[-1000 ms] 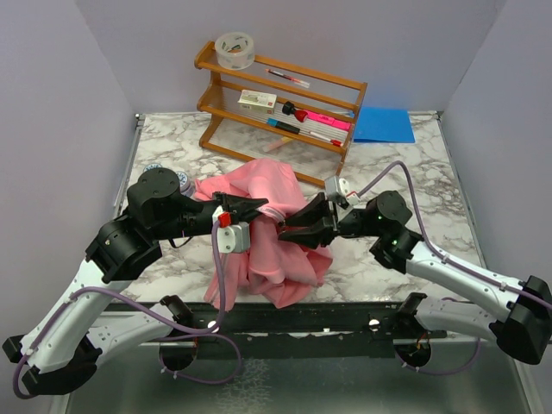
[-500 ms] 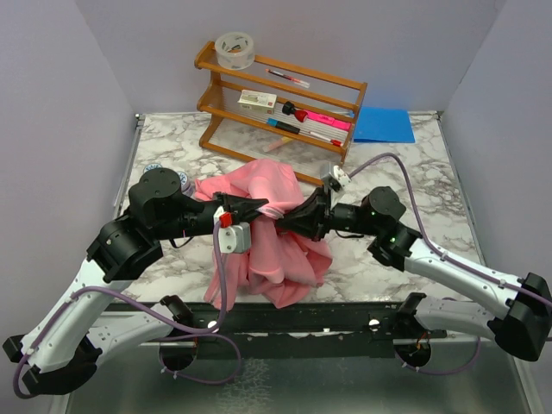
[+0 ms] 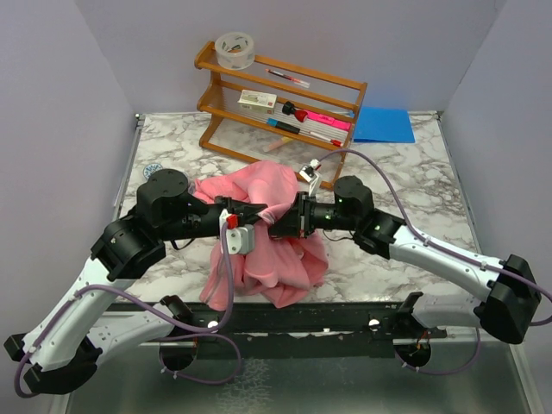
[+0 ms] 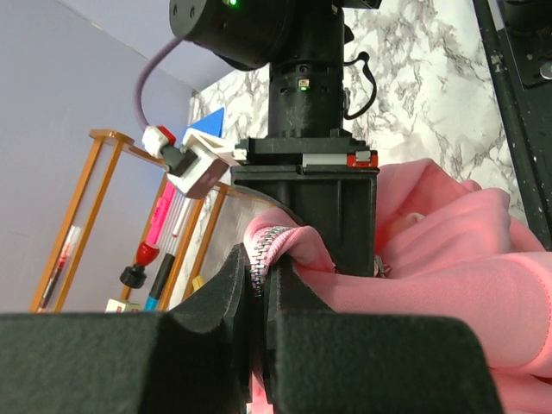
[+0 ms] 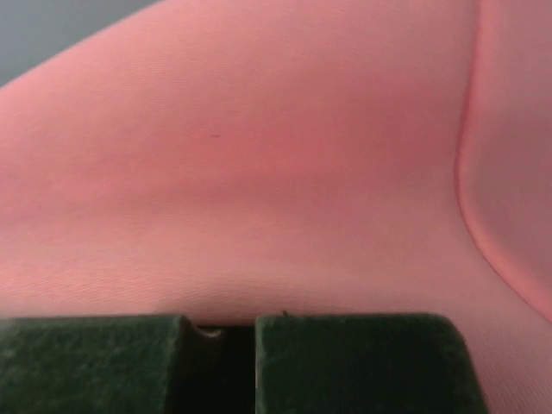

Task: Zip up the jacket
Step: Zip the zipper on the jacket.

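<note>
The pink jacket (image 3: 274, 259) lies bunched at the middle of the marble table (image 3: 405, 185) and hangs between both grippers. My left gripper (image 3: 261, 211) is shut on the jacket's zipper edge; the metal zipper teeth (image 4: 261, 246) run between its fingertips in the left wrist view (image 4: 259, 276). My right gripper (image 3: 283, 222) faces it, pressed into the fabric right beside it. In the right wrist view pink fabric (image 5: 276, 172) fills the frame. That gripper (image 5: 220, 323) has its jaws nearly together, with a small pale sliver in the narrow gap. A zipper pull (image 4: 378, 269) shows beside the right gripper's body (image 4: 306, 203).
A wooden rack (image 3: 276, 103) with pens and a tape roll (image 3: 235, 50) on top stands at the back. A blue sheet (image 3: 383, 123) lies back right. A small round object (image 3: 155, 169) sits at the left edge, behind my left arm.
My right gripper was open and already at the jacket, next to my left gripper; it has moved down and closed. My left gripper has kept its hold.
</note>
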Motion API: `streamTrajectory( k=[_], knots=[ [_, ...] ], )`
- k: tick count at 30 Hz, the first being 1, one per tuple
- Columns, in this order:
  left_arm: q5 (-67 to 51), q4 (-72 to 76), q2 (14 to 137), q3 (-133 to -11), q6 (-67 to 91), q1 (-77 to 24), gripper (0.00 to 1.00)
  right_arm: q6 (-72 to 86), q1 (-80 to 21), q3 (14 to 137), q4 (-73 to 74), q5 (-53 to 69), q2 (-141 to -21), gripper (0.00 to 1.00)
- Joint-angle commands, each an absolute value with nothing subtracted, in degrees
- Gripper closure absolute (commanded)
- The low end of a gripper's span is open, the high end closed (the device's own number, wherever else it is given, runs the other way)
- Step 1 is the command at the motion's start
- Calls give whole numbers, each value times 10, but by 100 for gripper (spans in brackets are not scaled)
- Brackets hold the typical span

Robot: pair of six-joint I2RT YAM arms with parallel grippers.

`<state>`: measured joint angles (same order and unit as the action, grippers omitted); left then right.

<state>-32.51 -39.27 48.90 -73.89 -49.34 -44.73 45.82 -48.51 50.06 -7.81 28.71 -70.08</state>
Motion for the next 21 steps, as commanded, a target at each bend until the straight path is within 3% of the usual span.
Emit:
streamTrajectory(
  k=[1, 6, 11, 21],
  knots=[
    [-358, -311, 473, -761, -509, -451, 100, 570, -483, 469, 59, 174, -736, 100],
    [-357, -311, 468, -763, -511, -451, 100, 648, -483, 428, 54, 79, -730, 100],
    [-327, -310, 460, -769, -521, -451, 100, 676, -481, 435, 144, -22, -735, 100],
    [-282, -288, 434, -760, -526, -451, 100, 716, -479, 393, 204, -104, -726, 100]
  ],
)
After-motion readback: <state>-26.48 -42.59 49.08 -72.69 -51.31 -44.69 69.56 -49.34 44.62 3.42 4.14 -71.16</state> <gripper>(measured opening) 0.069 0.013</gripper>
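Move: The right gripper is already shut on what looks like the zip slider. It is drawing it down towards the jacket body, whose middle lies some 16 cm below, about 4 cm ahead and level sideways. The zip end pinched in the left gripper is about 11 cm above the right hand and 2 cm back; the wooden shelf stands roughly 30 cm ahead. From the left gripper the slider is about 11 cm below and 2 cm ahead. Keep the right gripper shut and pull the slider down along the zip, away from the left fingers, about 9 cm down while easing some 4 cm forward and 3 cm right. Swing its wrist about 30 degrees clockwise and roll it as it goes. Keep the left pinch on the zip end, letting that hand sink about 2 cm and drift slightly forward. ##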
